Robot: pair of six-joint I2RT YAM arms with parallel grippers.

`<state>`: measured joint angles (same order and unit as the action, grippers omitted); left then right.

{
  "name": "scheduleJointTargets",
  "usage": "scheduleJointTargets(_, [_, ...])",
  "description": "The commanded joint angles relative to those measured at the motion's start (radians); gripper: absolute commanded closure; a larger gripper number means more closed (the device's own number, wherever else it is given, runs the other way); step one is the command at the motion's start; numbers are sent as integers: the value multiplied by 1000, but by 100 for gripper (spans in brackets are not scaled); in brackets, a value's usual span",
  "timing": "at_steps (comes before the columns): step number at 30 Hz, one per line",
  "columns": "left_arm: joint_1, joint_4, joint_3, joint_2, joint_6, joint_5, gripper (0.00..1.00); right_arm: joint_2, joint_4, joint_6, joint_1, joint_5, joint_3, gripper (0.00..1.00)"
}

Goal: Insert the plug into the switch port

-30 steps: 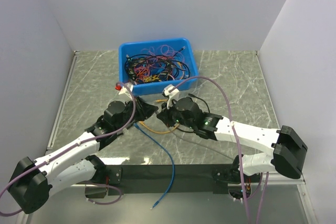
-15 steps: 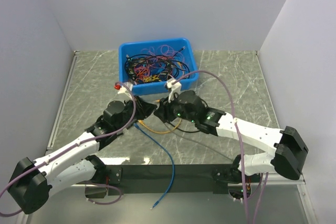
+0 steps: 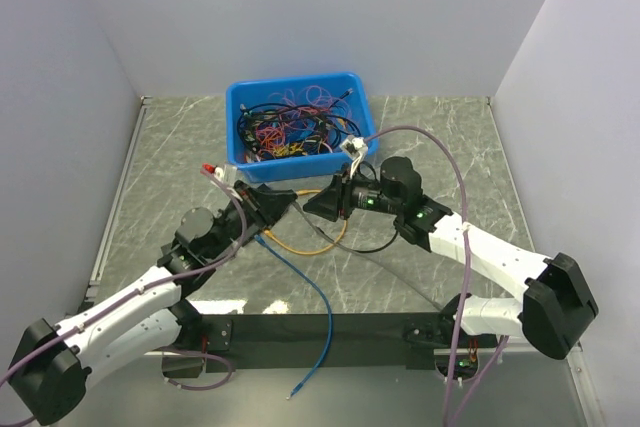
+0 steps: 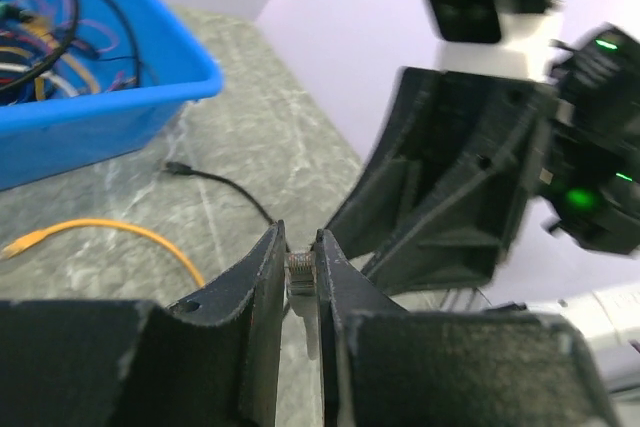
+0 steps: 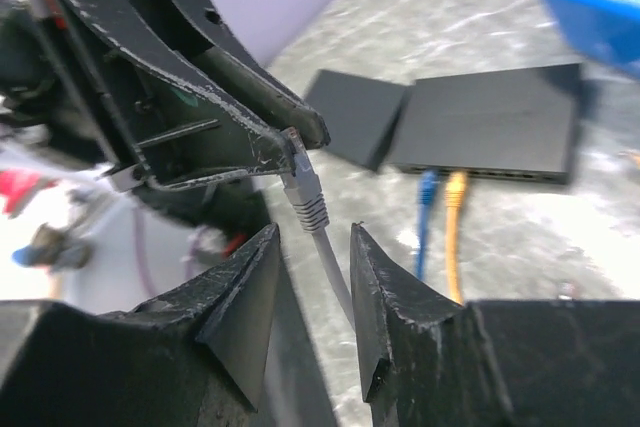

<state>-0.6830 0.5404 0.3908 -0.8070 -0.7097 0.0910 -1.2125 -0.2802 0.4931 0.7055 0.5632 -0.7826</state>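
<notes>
My left gripper is shut on a grey plug, contacts pointing forward. In the right wrist view the plug sticks out of the left fingers, with its grey boot and cable running down between my open right gripper's fingers without touching them. The black switch lies on the table beyond, with a blue plug and an orange plug in its ports. From above, the left gripper and right gripper meet tip to tip, and the switch is mostly hidden under them.
A blue bin full of tangled cables stands just behind the grippers. A blue cable, an orange cable and a black cable loop over the marble table. A second flat black box lies beside the switch.
My right arm has risen and turned, its gripper still right beside the left one. My left wrist has risen and turned, and its gripper stays on the plug.
</notes>
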Motion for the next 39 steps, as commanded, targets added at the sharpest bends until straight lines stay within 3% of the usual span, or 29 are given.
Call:
scheduleJointTargets(1, [5, 173, -35, 52, 27, 91, 99, -8, -184, 94, -27, 196, 23, 59])
scheduleJointTargets(16, [7, 188, -43, 74, 23, 104, 99, -104, -333, 202, -34, 271, 34, 65])
scheduleJointTargets(31, [7, 224, -56, 68, 12, 118, 99, -139, -441, 266, -35, 311, 52, 78])
scheduleJointTargets(33, [7, 225, -58, 68, 10, 116, 99, -140, -456, 275, -34, 316, 55, 84])
scheduleJointTargets(36, [7, 222, -59, 69, 9, 113, 99, -142, -467, 279, -34, 316, 62, 100])
scheduleJointTargets(39, [7, 207, -56, 66, 7, 102, 99, -139, -461, 271, -35, 310, 68, 100])
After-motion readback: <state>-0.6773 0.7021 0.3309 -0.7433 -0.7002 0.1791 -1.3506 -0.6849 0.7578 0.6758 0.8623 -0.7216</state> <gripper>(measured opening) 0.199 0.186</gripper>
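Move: The left fingers hold the grey plug, its cable hanging down; from the right hand it is about 3 cm left, level in height and reach. The switch's ports lie some 6 cm left of the left hand, 2 cm ahead and 20 cm below. From the right hand the yellow cable loop is about 4 cm ahead, straight in line and 21 cm down; the blue bin's middle is 25 cm ahead, 1 cm left, 17 cm down. Both hands draw back about 3 cm, the left raising the plug, the right closing leftward on its boot. ##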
